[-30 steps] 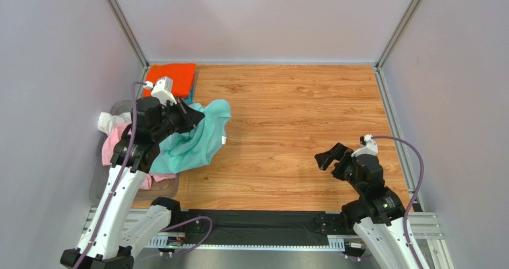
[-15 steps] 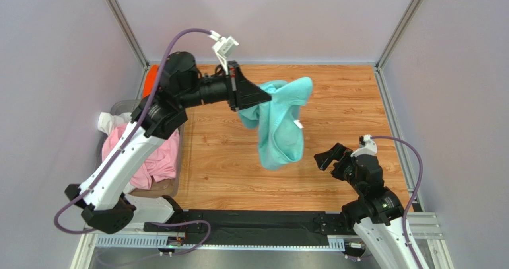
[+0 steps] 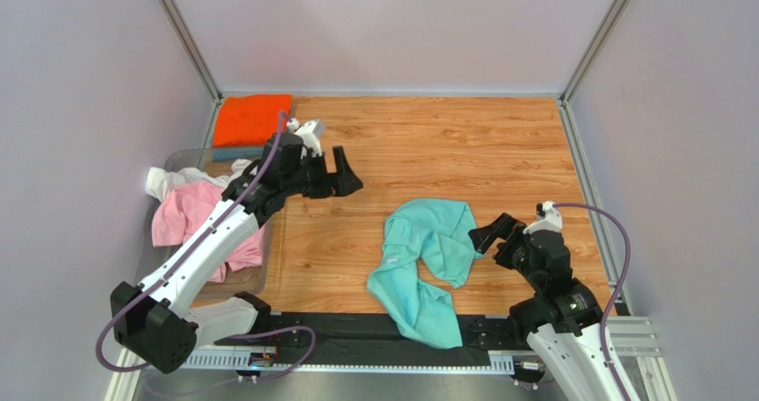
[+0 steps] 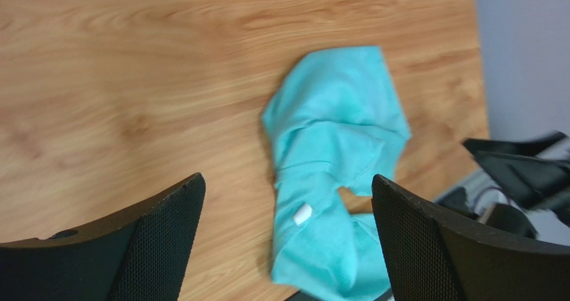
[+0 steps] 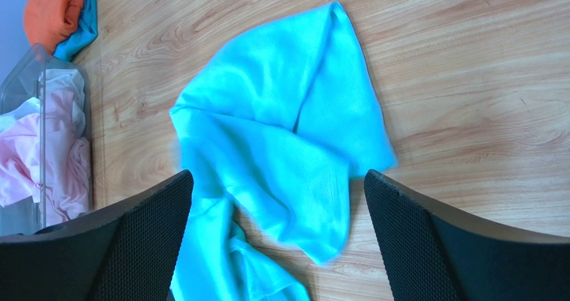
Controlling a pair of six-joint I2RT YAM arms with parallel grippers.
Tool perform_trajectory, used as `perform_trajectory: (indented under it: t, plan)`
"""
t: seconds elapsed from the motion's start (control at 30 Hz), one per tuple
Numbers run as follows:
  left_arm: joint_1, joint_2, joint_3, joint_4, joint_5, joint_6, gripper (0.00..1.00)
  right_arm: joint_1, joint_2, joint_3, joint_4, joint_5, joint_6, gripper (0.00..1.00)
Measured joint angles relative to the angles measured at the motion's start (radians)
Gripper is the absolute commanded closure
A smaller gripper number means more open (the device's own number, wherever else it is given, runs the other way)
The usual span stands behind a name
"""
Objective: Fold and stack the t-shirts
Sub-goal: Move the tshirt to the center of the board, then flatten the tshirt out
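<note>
The mint-green t-shirt (image 3: 426,266) lies crumpled on the wooden table (image 3: 463,152) at the near middle, its lower part draped over the black front strip. It also shows in the left wrist view (image 4: 334,161) and the right wrist view (image 5: 281,141). My left gripper (image 3: 346,175) hovers open to the shirt's upper left, holding nothing; in its own view (image 4: 288,241) the shirt lies well beyond the fingers. My right gripper (image 3: 490,233) stands open at the shirt's right edge, empty (image 5: 274,241). Pink (image 3: 191,219) and white (image 3: 165,180) t-shirts fill a bin. An orange t-shirt (image 3: 252,119) lies folded on a teal-blue one.
A clear plastic bin (image 3: 183,159) stands at the table's left edge and shows in the right wrist view (image 5: 40,54). Metal frame posts (image 3: 583,54) and grey walls enclose the table. A black strip (image 3: 338,330) runs along the front edge.
The left gripper lifted the mint-green shirt from the bin, swung it right over the table and let go. The shirt dropped to the near middle; the left arm drew back left. The right arm stayed still.
</note>
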Motion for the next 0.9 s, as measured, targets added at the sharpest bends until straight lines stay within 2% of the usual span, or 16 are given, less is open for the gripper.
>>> perform_trajectory:
  t: [0.07,0.13,0.3,0.63,0.8,0.9]
  plan:
    - [0.056,-0.040,-0.110,-0.015,-0.048,-0.013,0.00,0.000,0.016,0.000,-0.001,0.005,0.001,0.00]
    - [0.061,-0.088,-0.187,-0.017,-0.052,-0.018,0.00,0.000,0.034,0.000,-0.002,0.007,0.003,0.00]
    - [0.043,-0.225,-0.383,0.061,0.042,-0.044,0.00,0.000,0.089,0.000,-0.002,0.005,0.003,0.00]
    - [-0.214,-0.319,-0.753,0.220,0.143,-0.181,0.01,0.000,0.229,-0.030,0.059,-0.105,0.014,0.00]
    - [-0.291,-0.286,-0.814,0.303,0.147,-0.245,0.01,0.000,0.261,-0.062,0.080,-0.128,0.032,0.00]
    - [-0.316,-0.217,-0.820,0.412,0.154,-0.280,0.05,0.000,0.260,-0.071,0.095,-0.136,0.041,0.00]
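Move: The turquoise t-shirt lies loosely bunched on the near half of the board. From the empty left hand its middle is about 15 cm back, 15 cm to the right and 23 cm below; the bin of pink and white shirts is some 37 cm to that hand's left and 5 cm back, and the folded orange stack 31 cm left and 24 cm ahead. From the right hand the t-shirt's middle is roughly 6 cm back, 13 cm left and 12 cm below. The open left hand comes down and back towards the board's front edge, some 19 cm lower and 18 cm nearer its base, after a brief swing left that it then undoes, while the wrist tips down over 20 degrees and turns clockwise, bringing the wide-open fingers low beside the t-shirt's near-left edge. The right hand, also staying open, sinks about 5 cm over the t-shirt's right-hand part, tipping down some 15 degrees and edging left late on; contact can't be seen for either hand. ##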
